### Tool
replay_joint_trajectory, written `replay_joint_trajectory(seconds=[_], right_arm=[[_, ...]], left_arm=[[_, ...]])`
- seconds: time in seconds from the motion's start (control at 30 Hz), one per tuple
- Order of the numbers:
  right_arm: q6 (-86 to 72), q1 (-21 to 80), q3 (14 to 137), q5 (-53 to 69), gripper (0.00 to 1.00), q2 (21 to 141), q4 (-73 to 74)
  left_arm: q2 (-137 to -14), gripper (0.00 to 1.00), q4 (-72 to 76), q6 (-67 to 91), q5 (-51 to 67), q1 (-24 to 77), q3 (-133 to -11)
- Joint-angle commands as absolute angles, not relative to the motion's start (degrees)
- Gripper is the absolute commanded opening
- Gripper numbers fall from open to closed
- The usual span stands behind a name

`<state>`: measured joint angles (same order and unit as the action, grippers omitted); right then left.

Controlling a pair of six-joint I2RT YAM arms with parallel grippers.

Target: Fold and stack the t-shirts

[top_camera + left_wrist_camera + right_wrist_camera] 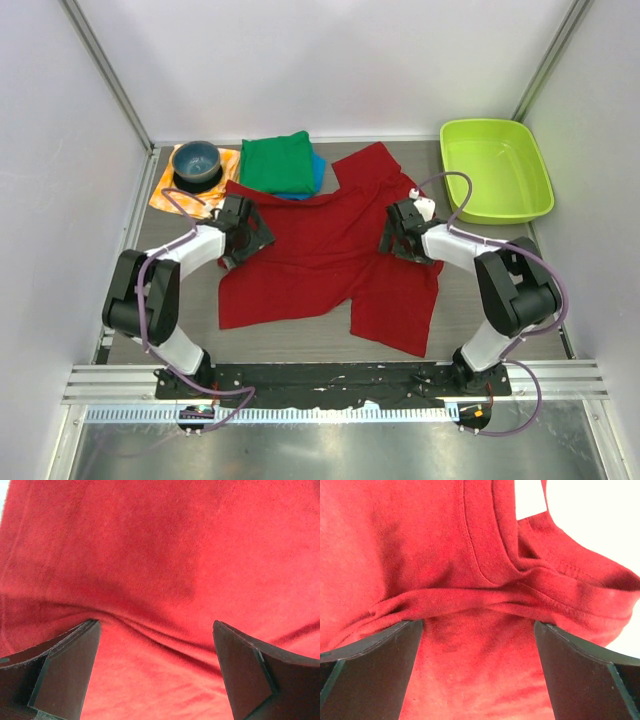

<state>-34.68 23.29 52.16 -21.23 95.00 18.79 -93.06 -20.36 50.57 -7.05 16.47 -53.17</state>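
Note:
A dark red t-shirt (330,255) lies spread and rumpled across the middle of the table. Behind it sits a folded green t-shirt (278,162) on top of a folded blue t-shirt (316,172). My left gripper (250,237) is open, low over the red shirt's left edge; its wrist view shows red cloth (160,580) filling the space between its fingers (70,670). My right gripper (396,238) is open over the shirt's right side, near the collar. A bunched fold of hem and collar (520,590) lies just beyond its fingers (570,675).
A dark bowl (196,164) stands on an orange-and-white checked cloth (172,196) at the back left. A lime green bin (495,168) sits at the back right. White walls enclose the table on three sides.

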Motion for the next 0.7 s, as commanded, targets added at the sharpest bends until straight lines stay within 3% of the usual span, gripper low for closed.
replay_joint_trajectory(seconds=[0.0,0.3,0.67], right_arm=[[-34.72,26.88,53.53,-28.54,1.0,86.08,22.58],[-38.58,36.46,46.07,-23.47,1.0,70.94,30.14],[-43.33,42.89,40.78,-22.85,1.0,57.93,34.63]], left_arm=[[-83.52,1.0,-21.79,50.8,-9.58,17.49,-51.68],[-61.2,1.0,-35.4,52.9,-7.56,20.13,-40.62],[-49.84,0.94,-48.52,61.08,-15.64,20.65,-32.26]])
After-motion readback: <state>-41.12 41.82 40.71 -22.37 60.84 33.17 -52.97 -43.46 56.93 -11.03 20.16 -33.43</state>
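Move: Both open grippers rest low on the spread red t-shirt. Its near-left corner lies about 22 cm back and 8 cm left of the left hand; the bowl is some 22 cm ahead and 14 cm left, the green t-shirt 21 cm ahead and 7 cm right. The shirt's near sleeve lies roughly 21 cm back and 2 cm left of the right hand; the green tub is 21 cm ahead and 26 cm right. Both hands lift off the red t-shirt and arc back towards its near edge, left 15 cm, right 11. ##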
